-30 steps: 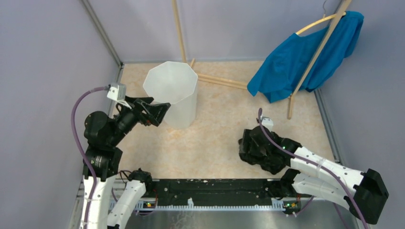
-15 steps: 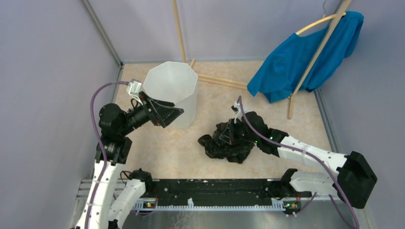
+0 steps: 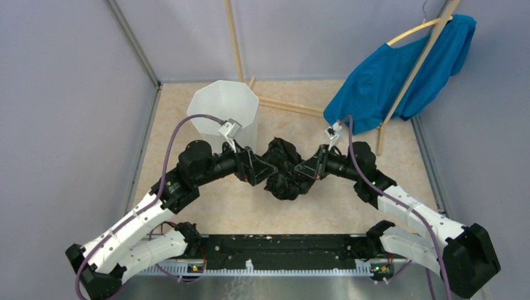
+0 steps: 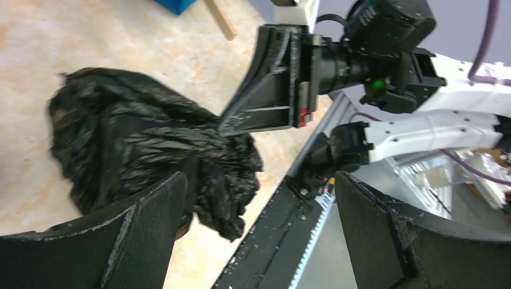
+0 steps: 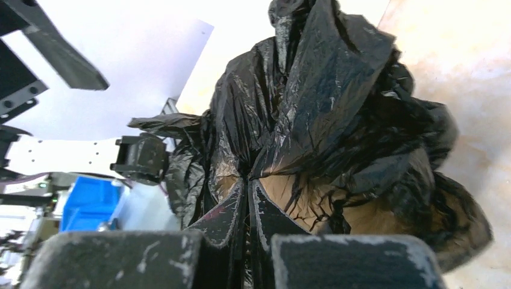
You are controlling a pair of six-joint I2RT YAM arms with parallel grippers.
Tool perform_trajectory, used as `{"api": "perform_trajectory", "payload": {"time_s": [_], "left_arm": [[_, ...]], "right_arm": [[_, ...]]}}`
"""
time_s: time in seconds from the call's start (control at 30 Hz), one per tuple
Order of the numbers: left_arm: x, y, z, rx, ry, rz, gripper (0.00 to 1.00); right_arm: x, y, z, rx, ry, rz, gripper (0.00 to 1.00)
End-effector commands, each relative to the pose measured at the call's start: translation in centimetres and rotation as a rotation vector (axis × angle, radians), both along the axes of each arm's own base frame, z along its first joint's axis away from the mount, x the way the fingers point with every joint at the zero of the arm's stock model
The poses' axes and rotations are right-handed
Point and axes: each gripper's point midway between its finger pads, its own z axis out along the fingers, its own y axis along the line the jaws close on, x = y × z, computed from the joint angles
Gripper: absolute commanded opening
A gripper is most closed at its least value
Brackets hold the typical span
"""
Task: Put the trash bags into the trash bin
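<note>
A crumpled glossy black trash bag (image 3: pixel 282 167) hangs between my two grippers above the floor, in front of the white faceted trash bin (image 3: pixel 224 107). My right gripper (image 3: pixel 299 169) is shut on a fold of the bag (image 5: pixel 313 120), its jaws pressed together on the plastic. My left gripper (image 3: pixel 270 172) is open at the bag's left side; in the left wrist view its jaws stand wide apart with the bag (image 4: pixel 144 150) beside the left finger (image 4: pixel 120 241). The right gripper also shows in the left wrist view (image 4: pixel 226 123).
A blue cloth garment (image 3: pixel 400 72) hangs on a wooden rack (image 3: pixel 409 69) at the back right. Wooden rods (image 3: pixel 290 106) lie on the floor behind the bin. Grey walls close in left, right and back. A black rail (image 3: pixel 281 250) runs along the near edge.
My right gripper has carried the bag from the right floor up and left toward the bin. My left arm has swung from the bin's left side to the bag.
</note>
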Motion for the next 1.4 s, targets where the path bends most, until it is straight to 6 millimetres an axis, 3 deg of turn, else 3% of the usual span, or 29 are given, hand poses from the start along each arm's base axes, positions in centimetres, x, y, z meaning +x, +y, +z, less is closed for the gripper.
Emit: {"api": "perform_trajectory", "payload": {"time_s": [0.0,0.1,0.33,0.53,0.7,0.83,1.0,1.2,1.37], "left_arm": [[1.8,0.9,-2.0,0.068,-0.042,0.105,0.99],[1.5,0.4,-3.5,0.077,-0.008,0.082,0.99],[-0.3,-2.2,-4.6,0.078,0.015,-0.03,0.99],[-1.3,-0.5,-6.2,0.247,-0.067,-0.07,0.99],[-5.0,-0.4,-6.9,0.228,-0.085,-0.262,0.96],[-7.4,-0.8,-6.8,0.151,-0.063,-0.375,0.74],[-6.8,0.2,-6.9,0.158,-0.066,-0.295,0.36],[-6.6,0.6,-6.2,0.151,-0.055,-0.258,0.0],[-5.9,1.4,-2.7,0.101,-0.113,-0.18,0.0]], "right_arm": [[-2.0,-0.1,3.0,0.145,-0.033,0.127,0.0],[-2.9,-0.1,3.6,0.159,-0.043,0.163,0.0],[-3.3,0.2,4.9,0.171,-0.066,0.209,0.0],[-4.0,0.5,5.1,0.161,-0.055,0.275,0.0],[-4.5,0.3,5.0,0.153,-0.05,0.289,0.0],[-4.2,0.3,5.3,0.157,-0.028,0.26,0.0],[-3.0,0.1,5.0,0.152,0.049,0.17,0.0],[-1.9,-0.5,4.8,0.235,0.164,0.099,0.0],[0.3,-2.3,1.7,0.075,0.19,-0.064,0.05]]}}
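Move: The bunched black trash bag hangs from the right gripper's closed fingers, its middle about 3 cm to their left, level front to back and some 6 cm below. From the open left gripper, the trash bag's middle lies roughly 7 cm to the right, level front to back and some 7 cm lower; the white trash bin stands about 15 cm ahead and 12 cm to the left. From the right gripper, that bin is about 14 cm ahead and 23 cm to the left. Bring the open left gripper down about 7 cm beside the trash bag, then draw it back towards the base about as far, turning it some 15 degrees clockwise, and shut the fingers to pinch the bag's near left edge. Meanwhile keep the right fingers' hold on the bag, easing that hand back and slightly up, then forward again with its fingers tipping down. ##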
